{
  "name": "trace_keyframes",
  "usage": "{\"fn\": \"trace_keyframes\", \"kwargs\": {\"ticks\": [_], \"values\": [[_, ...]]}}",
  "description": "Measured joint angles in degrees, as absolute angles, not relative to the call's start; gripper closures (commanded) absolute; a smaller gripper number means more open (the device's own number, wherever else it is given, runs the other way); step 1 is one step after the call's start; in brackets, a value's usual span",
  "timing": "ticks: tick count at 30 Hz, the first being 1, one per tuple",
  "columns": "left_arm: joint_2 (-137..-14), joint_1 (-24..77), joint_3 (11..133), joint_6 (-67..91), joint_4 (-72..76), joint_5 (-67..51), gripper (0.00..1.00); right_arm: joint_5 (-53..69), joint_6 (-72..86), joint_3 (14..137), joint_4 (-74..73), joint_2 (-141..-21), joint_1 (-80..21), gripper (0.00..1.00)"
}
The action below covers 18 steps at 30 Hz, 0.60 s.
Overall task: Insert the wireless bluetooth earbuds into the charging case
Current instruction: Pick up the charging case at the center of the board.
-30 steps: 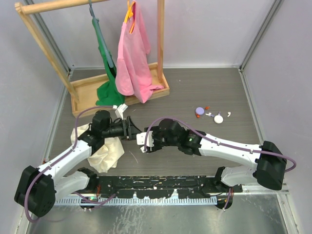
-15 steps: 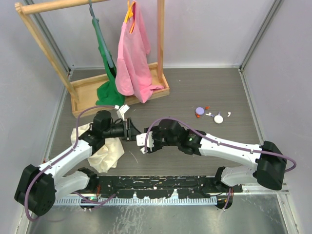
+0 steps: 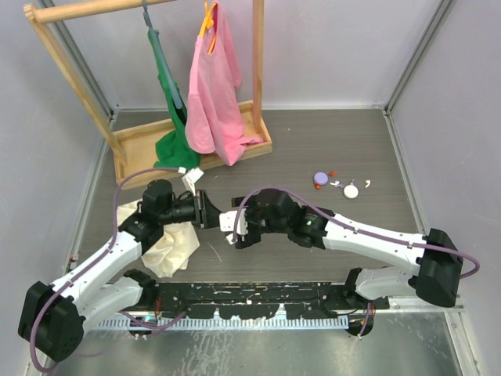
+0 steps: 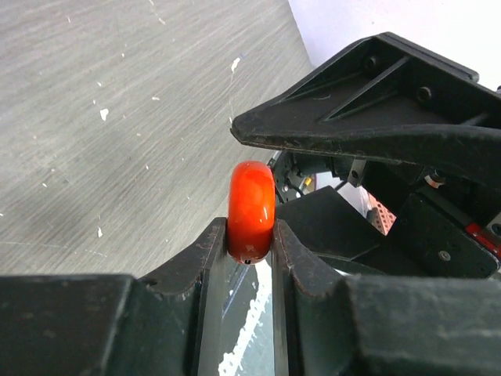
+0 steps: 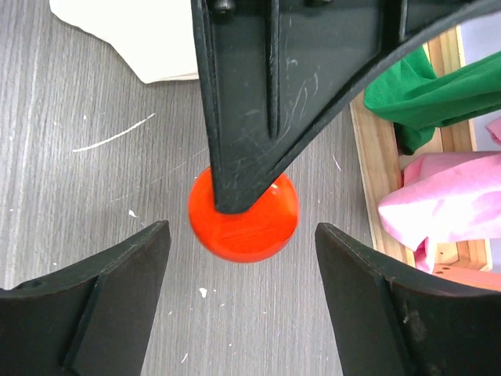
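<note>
My left gripper [image 4: 250, 231] is shut on a red-orange round cap [image 4: 250, 196], pinched edge-on at its fingertips. My right gripper [image 5: 241, 229] stands open, its fingers either side of that cap [image 5: 254, 231] without touching it. In the top view the two grippers meet tip to tip, left [image 3: 210, 213] and right [image 3: 229, 225], and hide the cap. The lavender charging case [image 3: 321, 179] lies far to the right on the table. Two tiny white earbuds [image 3: 337, 184] [image 3: 366, 183] lie beside it.
A white round piece [image 3: 351, 190] and a small orange bit [image 3: 332, 172] lie by the case. A cream cloth [image 3: 168, 243] sits under the left arm. At the back left, a wooden rack [image 3: 133, 145] holds a pink garment [image 3: 215, 86] and a green one [image 3: 174, 141].
My right gripper's jaws have opened off the red-orange cap. My left gripper has shut on it. The left arm has shifted slightly left.
</note>
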State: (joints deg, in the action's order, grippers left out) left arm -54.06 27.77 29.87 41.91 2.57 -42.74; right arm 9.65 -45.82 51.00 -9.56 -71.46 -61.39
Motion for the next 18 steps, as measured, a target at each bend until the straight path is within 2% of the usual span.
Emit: {"fn": "trace_keyframes", "kwargs": {"ticks": [9, 18], "values": [[-48.38, 27.79, 28.25, 41.01, 6.76, -37.91, 1.0, 9.76, -37.17, 50.87, -10.35, -65.76, -60.2, 0.17], [-39.68, 27.79, 22.83, 41.08, 13.67, -30.61, 1.0, 10.96, -18.65, 47.57, -5.1, -60.9, -56.9, 0.19]]}}
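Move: The orange charging case is already pinched in the left fingertips, its middle about 2 cm right of that hand and 1 cm below. It sits between the right gripper's already opened fingers, 1 cm left of that hand and 1 cm below. From the right hand, the purple case lies roughly 22 cm ahead and 28 cm right, with a red earbud 20 ahead and 27 right, both some 18 cm below. The cream cloth lies about 18 cm left of the left hand, 2 cm back, 18 cm down. Draw the right gripper off the orange case, fingers kept wide: lift it some 5 cm while backing it about half that to the right, tilting its fingertips up and swinging them clockwise towards forward. At the same time keep the left pinch on the case and carry it up 4 cm, with a little left and forward, rolling the wrist and swinging it counter-clockwise. ##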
